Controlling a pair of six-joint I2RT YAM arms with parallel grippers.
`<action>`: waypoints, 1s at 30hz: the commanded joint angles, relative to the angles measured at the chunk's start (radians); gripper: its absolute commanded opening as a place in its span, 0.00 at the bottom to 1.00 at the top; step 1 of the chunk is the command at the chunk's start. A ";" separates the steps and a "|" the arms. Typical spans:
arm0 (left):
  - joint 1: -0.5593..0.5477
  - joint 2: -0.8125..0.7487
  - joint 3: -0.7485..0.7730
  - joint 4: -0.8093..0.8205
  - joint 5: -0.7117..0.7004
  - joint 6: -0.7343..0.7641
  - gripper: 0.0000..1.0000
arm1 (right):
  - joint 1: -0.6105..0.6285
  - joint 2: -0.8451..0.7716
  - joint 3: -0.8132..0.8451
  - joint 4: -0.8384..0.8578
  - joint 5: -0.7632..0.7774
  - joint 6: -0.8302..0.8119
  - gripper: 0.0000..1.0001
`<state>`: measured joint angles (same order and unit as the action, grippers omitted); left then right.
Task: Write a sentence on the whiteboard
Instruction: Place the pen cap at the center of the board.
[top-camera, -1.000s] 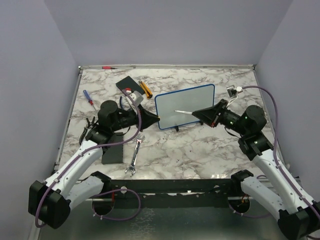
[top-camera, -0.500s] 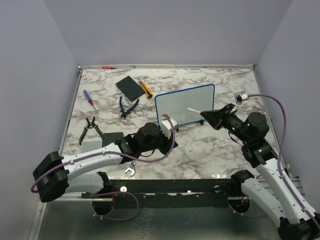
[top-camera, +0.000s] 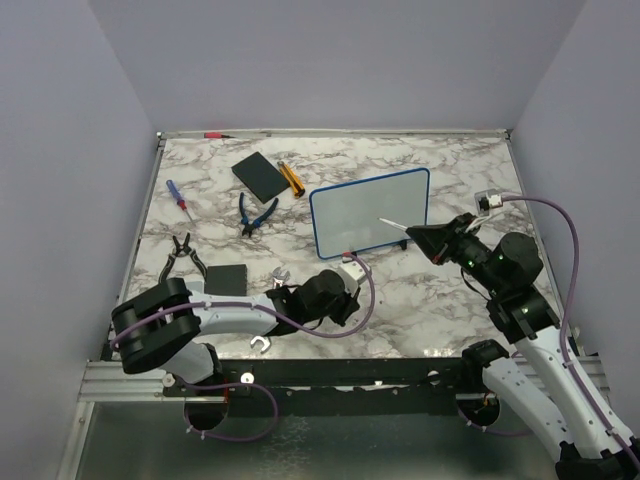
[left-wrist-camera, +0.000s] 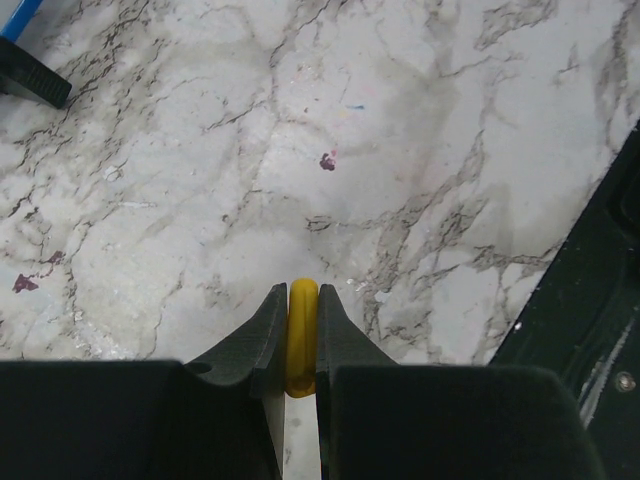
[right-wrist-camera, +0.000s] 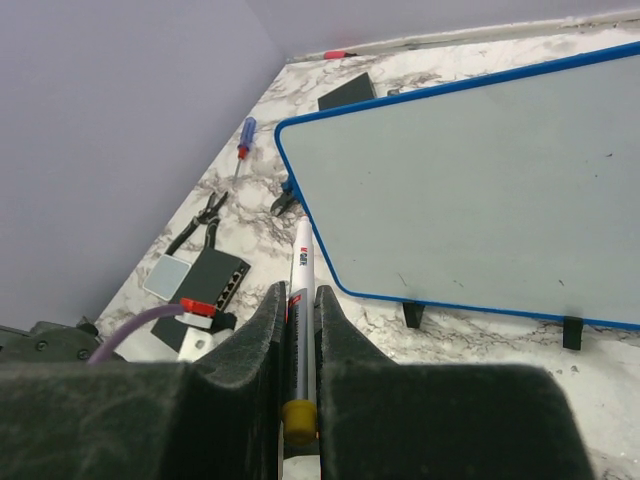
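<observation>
The whiteboard (top-camera: 370, 210) stands tilted on black feet at mid-table, its blue frame in the upper right of the right wrist view (right-wrist-camera: 480, 180). The sentence does not show on its face; only tiny specks are visible. My right gripper (top-camera: 422, 236) is shut on a white marker (right-wrist-camera: 304, 262) with a yellow end, its tip (top-camera: 385, 222) in front of the board's right half. My left gripper (top-camera: 346, 280) hangs low over the marble just in front of the board, shut on a small yellow cap (left-wrist-camera: 301, 335). One board foot (left-wrist-camera: 30, 80) shows at the left wrist view's top left.
Left of the board lie a black pad (top-camera: 260, 175), an orange tool (top-camera: 290, 178), blue-handled pliers (top-camera: 257, 213), a screwdriver (top-camera: 178, 198), black pliers (top-camera: 185, 255) and a black box (top-camera: 228, 278). A wrench (top-camera: 263, 345) lies partly under the left arm.
My left arm has swung from the board's left edge down and right, to the table in front of the board. My right gripper has drawn back rightward with the marker.
</observation>
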<state>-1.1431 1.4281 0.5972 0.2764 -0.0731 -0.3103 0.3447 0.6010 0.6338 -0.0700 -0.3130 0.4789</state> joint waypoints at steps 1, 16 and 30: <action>-0.007 0.076 -0.027 0.074 -0.076 0.005 0.00 | -0.006 -0.007 -0.014 -0.034 0.028 -0.004 0.00; -0.018 0.204 -0.038 0.096 -0.115 -0.018 0.16 | -0.006 -0.018 -0.007 -0.108 0.066 -0.009 0.01; -0.018 0.146 -0.029 0.078 -0.141 -0.019 0.64 | -0.007 -0.021 0.002 -0.133 0.103 -0.027 0.01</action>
<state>-1.1545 1.6016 0.5758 0.4286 -0.1745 -0.3225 0.3447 0.5922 0.6304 -0.1734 -0.2447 0.4763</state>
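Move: The left hand, holding the yellow pen cap, has its spot on the bare table about 5 cm below and some 1 cm ahead. From this hand the whiteboard's middle is roughly 24 cm ahead and 5 cm right, its left foot about 17 cm ahead and 1 cm right, and the wrench some 19 cm left and 4 cm ahead. From the right hand, the spot is about 8 cm back, 15 cm left and 27 cm down. The left hand sinks about 4.5 cm onto the bare marble in front of the whiteboard, easing a little forward as it goes, then stays low while the fingers open to roughly half and let go of the yellow cap. Meanwhile the right hand keeps its grip on the pen up by the board and sinks slowly by some 2.5 cm, its fingers tipping slightly downward. ##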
